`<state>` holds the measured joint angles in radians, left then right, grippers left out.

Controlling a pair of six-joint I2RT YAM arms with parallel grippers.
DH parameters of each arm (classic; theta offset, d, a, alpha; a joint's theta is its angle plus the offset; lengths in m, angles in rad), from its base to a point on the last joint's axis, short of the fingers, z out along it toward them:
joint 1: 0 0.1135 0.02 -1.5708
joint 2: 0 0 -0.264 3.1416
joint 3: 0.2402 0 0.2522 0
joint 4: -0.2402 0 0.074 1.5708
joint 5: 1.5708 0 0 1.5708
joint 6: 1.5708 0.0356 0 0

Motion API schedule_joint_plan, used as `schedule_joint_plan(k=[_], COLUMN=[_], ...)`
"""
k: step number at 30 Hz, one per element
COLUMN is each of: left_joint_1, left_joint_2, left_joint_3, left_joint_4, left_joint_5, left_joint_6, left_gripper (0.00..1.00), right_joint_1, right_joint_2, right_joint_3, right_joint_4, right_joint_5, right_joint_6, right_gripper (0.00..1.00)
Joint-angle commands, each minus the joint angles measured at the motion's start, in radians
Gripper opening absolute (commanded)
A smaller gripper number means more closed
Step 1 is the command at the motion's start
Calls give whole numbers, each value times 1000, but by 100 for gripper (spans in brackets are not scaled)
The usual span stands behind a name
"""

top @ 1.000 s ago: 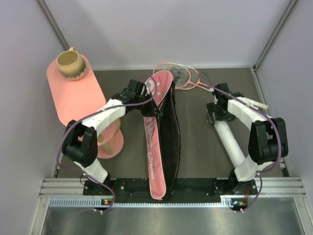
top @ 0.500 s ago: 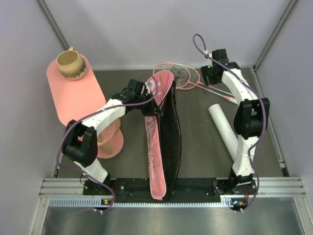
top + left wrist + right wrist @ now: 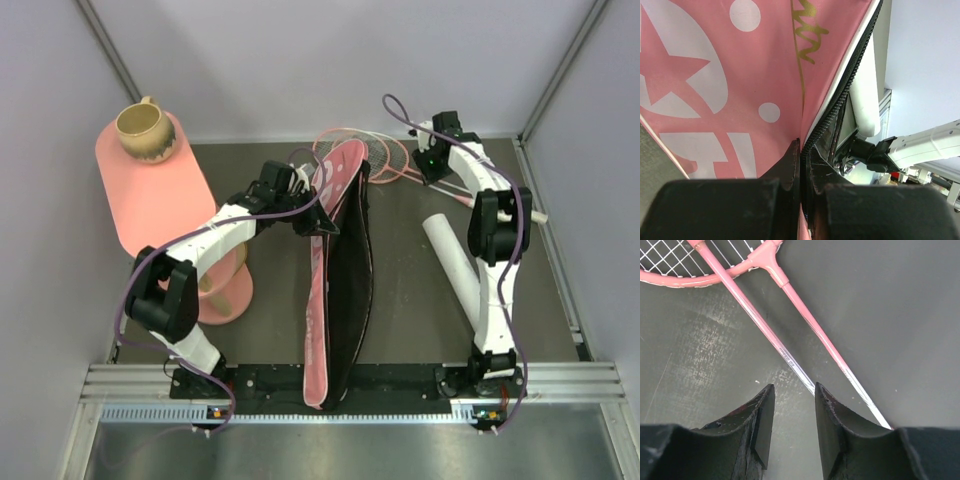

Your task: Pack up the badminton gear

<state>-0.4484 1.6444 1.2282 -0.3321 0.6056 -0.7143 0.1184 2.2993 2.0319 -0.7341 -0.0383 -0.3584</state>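
The long pink bag (image 3: 332, 300) lies lengthwise mid-table, its upper flap raised on edge with the black inside showing. My left gripper (image 3: 303, 222) is shut on the flap's zipper edge (image 3: 815, 135); the left wrist view shows the pink printed cloth (image 3: 740, 75) close up. Two pink rackets (image 3: 380, 155) lie crossed at the back. My right gripper (image 3: 428, 166) hangs low over their shafts, jaws partly apart (image 3: 794, 386), gripping nothing. One shaft (image 3: 765, 335) runs to the gap and under the right finger; the other shaft (image 3: 825, 345) passes to the right. The white tube (image 3: 455, 265) lies at the right.
A pink oval table (image 3: 150, 200) with a tan mug (image 3: 145, 130) stands at the left. Grey walls close in the back and both sides. The right arm's links (image 3: 495, 220) stretch over the tube's near end.
My right arm swung from the tube to the back, onto the racket shafts, and its jaws narrowed. The left gripper raised the bag's flap more upright.
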Motion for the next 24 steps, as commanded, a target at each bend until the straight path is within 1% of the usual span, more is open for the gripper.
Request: schedule_joint_plan(k=[1,8,11,12,16,20,21,24], left_joint_1=[8,7,8,8,8,8,8,7], left_joint_2=[-37,-31,-24,-21,-18,-35,-44,-66], left_joint_3=[-4,17,25,30,42,53,53,54], left_joint_4=[62,27,16,15,5,-13,-15,-33], left_joint_5=[8,-64,-82,-86,-107,-151,-179,-225], left_joint_6=[19,56,56,53,30,3,-4,-48], left_gripper=[0,0,0,0,0,0,0,0], right_joint_1=[0,0,4,6,20,39,43,61], right_joint_2=[49,107,115,117,137,141,128,103], right_joint_3=[60,77,73,62,51,73,80,100], right_joint_4=[12,21,19,21,19,22,24,35], right_joint_5=[-34,-17,-44,-58,-46,-34,-41,-17], right_joint_6=[-62,-100,-125,-134,-187,-200,-201,-215], right_gripper=[36,34,32,28,19,6,1,0])
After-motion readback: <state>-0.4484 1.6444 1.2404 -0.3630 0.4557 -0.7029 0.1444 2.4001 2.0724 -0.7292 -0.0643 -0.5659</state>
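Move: The shaft of the nearer badminton racket runs about 4 cm below my right fingertips, just 1 cm ahead. The other racket's shaft lies about 4 cm ahead of my right hand and 1 cm to its right; the crossed racket heads are some 17 cm left and 7 cm ahead. The white tube's middle is roughly 26 cm back and 9 cm right. From my left hand the nearer shaft is about 18 cm ahead, 29 cm right and well below. I lower my right hand about 4 cm, nearly straight down, until my half-open fingers straddle the nearer racket's shaft. Then I stay low, ease about 1 cm left, turn the wrist some 12 degrees counter-clockwise and close the fingers to pinch the shaft. My left hand keeps its grip on the bag's zipper edge, carrying it 2–3 cm forward, left and slightly down. ##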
